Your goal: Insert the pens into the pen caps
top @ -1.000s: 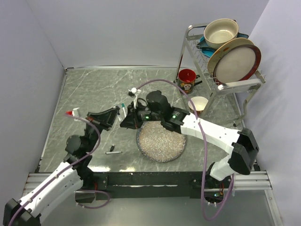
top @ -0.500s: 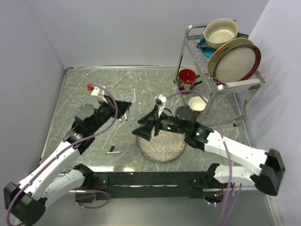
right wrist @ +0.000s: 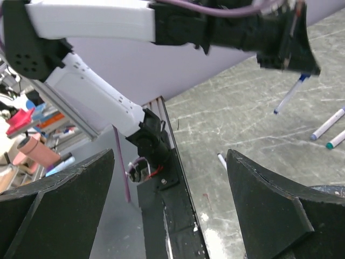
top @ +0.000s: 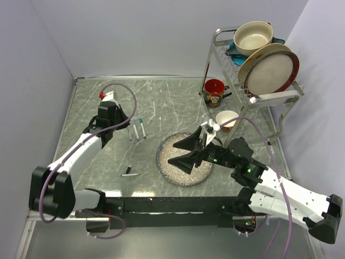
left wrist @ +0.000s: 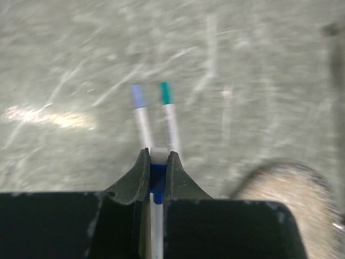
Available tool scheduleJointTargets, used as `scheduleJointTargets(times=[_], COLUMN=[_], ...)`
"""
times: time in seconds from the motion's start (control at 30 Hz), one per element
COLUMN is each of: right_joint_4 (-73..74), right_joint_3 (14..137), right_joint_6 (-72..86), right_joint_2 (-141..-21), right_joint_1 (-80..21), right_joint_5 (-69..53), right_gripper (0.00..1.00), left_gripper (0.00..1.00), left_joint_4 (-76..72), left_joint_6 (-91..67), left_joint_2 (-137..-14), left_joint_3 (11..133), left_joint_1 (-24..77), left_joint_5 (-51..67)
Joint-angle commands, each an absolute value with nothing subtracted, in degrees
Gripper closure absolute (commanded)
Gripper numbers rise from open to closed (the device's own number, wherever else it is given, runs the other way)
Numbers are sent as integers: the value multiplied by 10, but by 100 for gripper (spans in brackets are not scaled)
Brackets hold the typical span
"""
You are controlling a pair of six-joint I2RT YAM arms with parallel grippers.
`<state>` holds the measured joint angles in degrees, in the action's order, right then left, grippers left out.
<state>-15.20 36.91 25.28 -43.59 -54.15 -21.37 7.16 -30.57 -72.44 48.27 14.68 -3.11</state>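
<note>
My left gripper (left wrist: 158, 157) is shut on a white pen with a blue cap (left wrist: 157, 174), held just above the marble table. Beyond its tips lie two pens side by side, one blue-capped (left wrist: 141, 114) and one teal-capped (left wrist: 170, 116); in the top view this pair (top: 140, 129) lies right of the left gripper (top: 128, 126). Another pen with a black end (top: 129, 174) lies alone near the front edge. My right gripper (top: 181, 154) hangs wide open and empty over the speckled plate (top: 178, 172). In the right wrist view the right gripper (right wrist: 167, 208) faces the left arm and its held pen (right wrist: 288, 96).
A dish rack (top: 253, 65) with a pot and plates stands at the back right, with a red mug (top: 214, 89) and a white cup (top: 227, 118) beside it. The black base rail (top: 161, 205) runs along the near edge. Grey walls close in the left and back.
The two grippers were together by the pens; they have parted. My right gripper opened and drew back right over the plate. The left arm swung left and away, keeping its pen.
</note>
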Motion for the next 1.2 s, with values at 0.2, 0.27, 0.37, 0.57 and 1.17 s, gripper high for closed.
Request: scheduleJointTargets(times=[0.2,0.27,0.37,0.57,1.17], right_joint_4=[-192,-190,-183,-183,-165], right_joint_3=[355,351,347,350,352], right_joint_6=[274,270,266,270,265], right_joint_2=[-418,-408,-400,-405,-390], right_joint_1=[-546,-546,-546,-546,-547], right_joint_5=[-197,-186,-175,-175,-171], right_gripper=[8,8,8,8,8], left_gripper=[99,99,98,86,54], left_joint_4=[107,120,129,141,262], left_joint_6=[-293,-299,-309,-320,-198], left_joint_2=[-914,-952,-987,-1023,-934], left_joint_3=[595,613,631,651,731], left_joint_1=[137,137,137,137,146], left_joint_5=[-119,-124,-133,-153,-142])
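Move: The left hand still holds the blue-capped pen by its cap. The bare spot where the cap will rest lies about 5 cm ahead of this hand, 3 cm to its left and 13 cm below. At that same table depth, the purple-capped pen's middle is about 4 cm ahead and 1 cm right of the hand, the green-capped pen's 5 cm ahead and 4 cm right. From the empty right hand the spot is roughly 30 cm ahead, 27 cm left and 29 cm down. Bring the left gripper down about 12 cm onto the bare table to the left of the purple-capped pen, easing forward and slightly left as it sinks and tipping the fingers some 25 degrees further downward. Slow at the bottom, open the fingers to nearly half to let go of the blue cap, then start lifting straight off, a couple of centimetres. ##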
